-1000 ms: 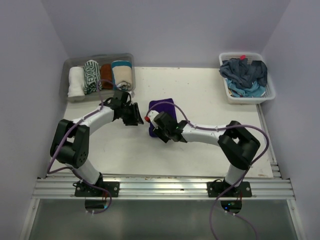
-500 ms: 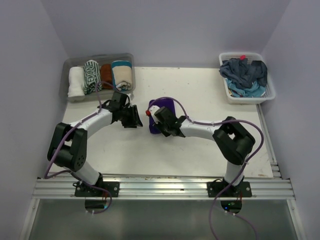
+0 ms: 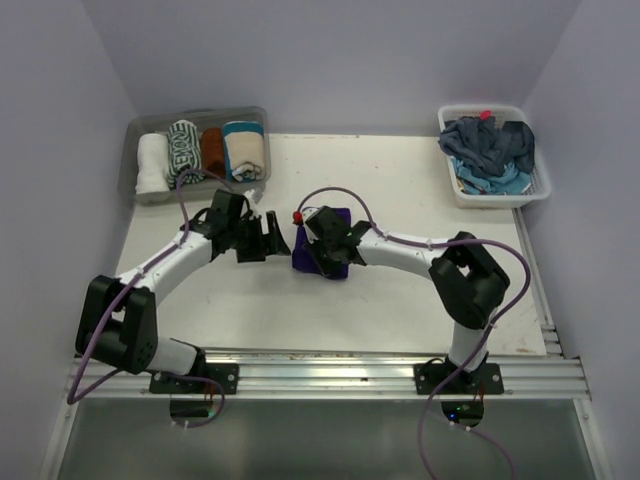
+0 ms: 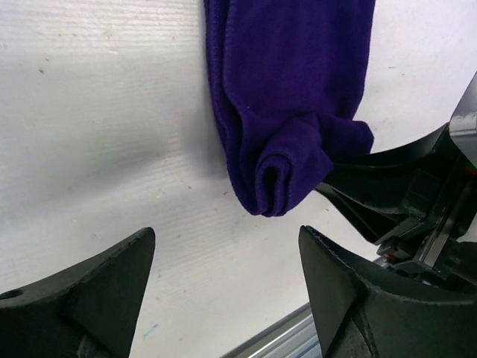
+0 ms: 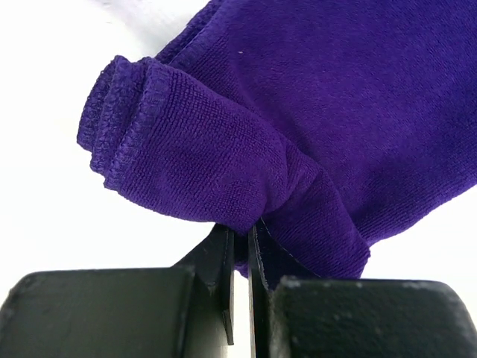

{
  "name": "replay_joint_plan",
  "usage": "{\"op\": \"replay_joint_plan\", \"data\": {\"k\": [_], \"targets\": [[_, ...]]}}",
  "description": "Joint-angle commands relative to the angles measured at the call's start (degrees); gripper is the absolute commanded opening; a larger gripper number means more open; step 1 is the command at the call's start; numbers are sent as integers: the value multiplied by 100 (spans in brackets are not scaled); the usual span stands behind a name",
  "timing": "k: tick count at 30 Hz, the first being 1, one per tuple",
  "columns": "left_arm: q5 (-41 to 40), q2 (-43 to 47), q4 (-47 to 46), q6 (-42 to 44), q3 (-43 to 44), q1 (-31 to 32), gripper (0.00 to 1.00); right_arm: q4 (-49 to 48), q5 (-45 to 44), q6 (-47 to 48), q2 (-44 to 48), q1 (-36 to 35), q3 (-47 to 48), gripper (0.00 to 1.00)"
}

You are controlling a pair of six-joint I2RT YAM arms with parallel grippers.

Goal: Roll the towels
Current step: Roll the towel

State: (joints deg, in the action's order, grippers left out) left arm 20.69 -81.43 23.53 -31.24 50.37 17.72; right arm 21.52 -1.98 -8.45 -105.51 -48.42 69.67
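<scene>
A deep purple towel (image 3: pixel 335 222) lies mid-table, its near end curled into a small roll (image 4: pixel 287 175). My right gripper (image 3: pixel 322 256) is shut on that rolled end, with cloth bunched between the thin jaws (image 5: pixel 240 233) and the towel (image 5: pixel 335 97) spreading away beyond them. My left gripper (image 3: pixel 276 243) hovers open just left of the towel with nothing between its fingers (image 4: pixel 226 237); the roll's end faces it a short way off. Several rolled towels, white (image 3: pixel 152 164), green-patterned (image 3: pixel 183 152), rust-brown (image 3: pixel 212 150) and cream-and-teal (image 3: pixel 245 148), lie side by side.
The rolled towels sit in a clear plastic tub (image 3: pixel 258 116) at the back left. A white lattice basket (image 3: pixel 500 196) at the back right holds a heap of blue and navy cloths (image 3: pixel 488 146). The table's metal front rail (image 3: pixel 320 375) runs below the arm bases.
My right gripper has closed on the purple towel's near end and curled it up. My left gripper has opened wide and risen a little.
</scene>
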Motion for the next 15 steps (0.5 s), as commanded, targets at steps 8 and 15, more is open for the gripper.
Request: {"op": "replay_joint_plan", "data": {"k": [8, 15], "targets": [[936, -259, -980, -1057, -650, -31, 84, 740, 233, -1308, -215, -62, 688, 9], [1288, -471, -2254, -1902, -1134, -31, 81, 644, 92, -1546, -338, -132, 671, 10]]}}
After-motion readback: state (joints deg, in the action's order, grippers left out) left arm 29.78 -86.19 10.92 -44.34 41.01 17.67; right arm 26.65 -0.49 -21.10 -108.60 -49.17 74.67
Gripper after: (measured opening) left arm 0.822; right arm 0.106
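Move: The purple towel's rolled near end lies about 8 cm to the left hand's right, 3 cm back and some 5 cm below. It is already pinched in the right hand's fingers, its middle about 1 cm to their left. The towel's flat part lies some 9 cm ahead of the right hand, about 2 cm right and 3 cm below. The open left hand sinks about 4 cm, drawing back and right towards the roll; the right keeps its pinch. ##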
